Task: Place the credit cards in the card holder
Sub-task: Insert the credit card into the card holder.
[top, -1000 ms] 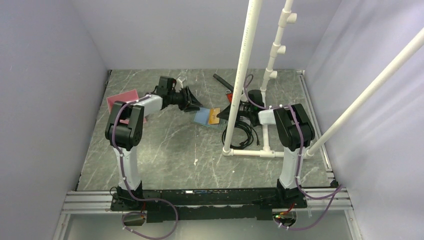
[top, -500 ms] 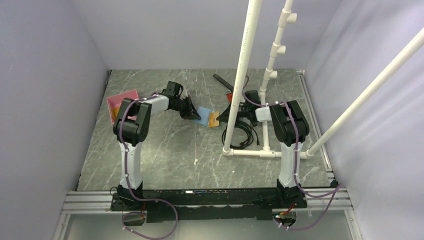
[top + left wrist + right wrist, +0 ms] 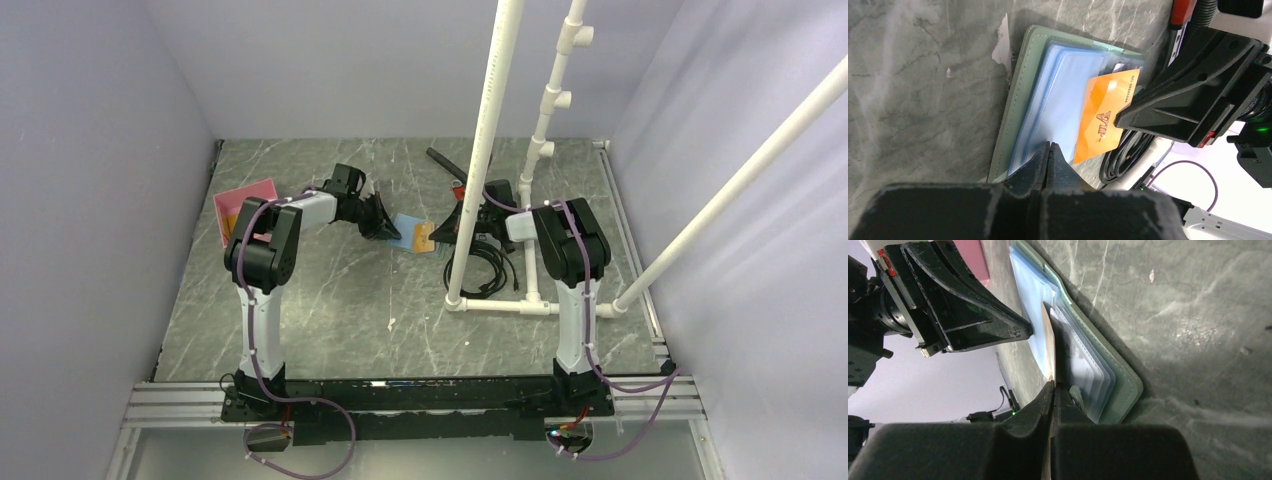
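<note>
The card holder (image 3: pixel 404 226) lies open on the table, its muted-green cover (image 3: pixel 1018 95) and pale blue sleeves (image 3: pixel 1088 375) showing. My left gripper (image 3: pixel 1049 145) is shut, and its tips rest on a blue sleeve at the holder's near edge. Nothing shows between its fingers. My right gripper (image 3: pixel 1052 384) is shut on an orange credit card (image 3: pixel 1100 120) marked VIP. That card is seen edge-on in the right wrist view, standing among the sleeves. The two grippers (image 3: pixel 385 220) (image 3: pixel 447 228) face each other across the holder.
A pink tray (image 3: pixel 246 201) lies at the left beside the left arm. A white pipe frame (image 3: pixel 487 150) stands just right of the holder, with black cables (image 3: pixel 490 268) coiled at its foot. A black and red tool (image 3: pixel 457 180) lies behind.
My left gripper has shut and moved down onto the holder's blue sleeves. The right gripper has lowered the orange card onto the holder.
</note>
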Controlling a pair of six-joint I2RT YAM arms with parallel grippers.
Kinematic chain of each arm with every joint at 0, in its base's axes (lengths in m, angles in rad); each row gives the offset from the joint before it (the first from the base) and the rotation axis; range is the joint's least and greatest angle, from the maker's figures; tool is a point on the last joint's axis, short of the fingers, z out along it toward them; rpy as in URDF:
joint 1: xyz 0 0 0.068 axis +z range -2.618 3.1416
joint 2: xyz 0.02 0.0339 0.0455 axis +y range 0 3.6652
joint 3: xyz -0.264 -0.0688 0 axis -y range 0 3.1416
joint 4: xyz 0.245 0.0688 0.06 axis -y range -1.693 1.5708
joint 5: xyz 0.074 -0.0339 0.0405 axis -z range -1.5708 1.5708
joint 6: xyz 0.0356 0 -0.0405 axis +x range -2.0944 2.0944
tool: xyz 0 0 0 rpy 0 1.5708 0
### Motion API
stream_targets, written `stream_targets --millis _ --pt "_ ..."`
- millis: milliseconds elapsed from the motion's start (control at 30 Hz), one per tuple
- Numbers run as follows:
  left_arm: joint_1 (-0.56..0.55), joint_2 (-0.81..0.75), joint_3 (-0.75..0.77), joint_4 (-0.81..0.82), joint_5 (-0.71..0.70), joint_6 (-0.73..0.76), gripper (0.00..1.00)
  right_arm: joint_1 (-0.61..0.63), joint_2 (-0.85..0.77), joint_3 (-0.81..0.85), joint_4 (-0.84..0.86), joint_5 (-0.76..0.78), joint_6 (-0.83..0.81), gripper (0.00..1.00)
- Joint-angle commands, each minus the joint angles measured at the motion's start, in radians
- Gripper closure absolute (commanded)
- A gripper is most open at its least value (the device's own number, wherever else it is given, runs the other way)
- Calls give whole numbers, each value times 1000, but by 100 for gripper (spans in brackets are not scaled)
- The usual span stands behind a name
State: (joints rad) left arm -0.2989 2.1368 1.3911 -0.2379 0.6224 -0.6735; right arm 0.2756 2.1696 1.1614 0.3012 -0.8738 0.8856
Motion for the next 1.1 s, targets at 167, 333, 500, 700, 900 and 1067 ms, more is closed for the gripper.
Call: stream_targets --millis 167,333,500,700,900,1067 --pt "1 -7 -57 -24 -77 12 100 7 34 55 58 44 -21 100" --pt "-1 -11 -66 -9 -63 -2 100 15 51 76 60 68 -23 100" --pt "-7 -15 -77 2 -58 -10 100 27 69 83 99 75 8 100" --pt "-12 -33 -83 28 -23 -40 100 55 44 31 161 134 70 100" --pt "-4 -92 -26 -40 -43 -5 75 66 -28 59 -99 240 -123 86" --pt "23 -94 -13 -71 -86 22 78 68 -74 78 -264 315 -263 71"
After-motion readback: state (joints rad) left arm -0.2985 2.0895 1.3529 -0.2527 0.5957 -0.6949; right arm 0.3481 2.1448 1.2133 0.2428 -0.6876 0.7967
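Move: The card holder's left pocket, where the orange card in the right fingers is going, has its middle about 5 cm left of the right hand, 1 cm ahead and 2 cm lower; its edge already takes the card's tip. The filled right flap lies roughly 2 cm ahead of the right hand and 2 cm down; the cable coil is about 8 cm right, 6 cm back and 3 cm lower. From the left hand the pocket's middle is about 2 cm right, 1 cm ahead and 1 cm down. The orange card, still pinched by its right edge, is slid by the right hand to the left and forward, nearly 3 cm in all, deeper into the left pocket, while the left hand's shut tips keep the sleeve held down. Then both grippers open about a quarter; the right backs off half a centimetre, tipping its fingers some 10 degrees further down, and the left eases slightly back and up. ##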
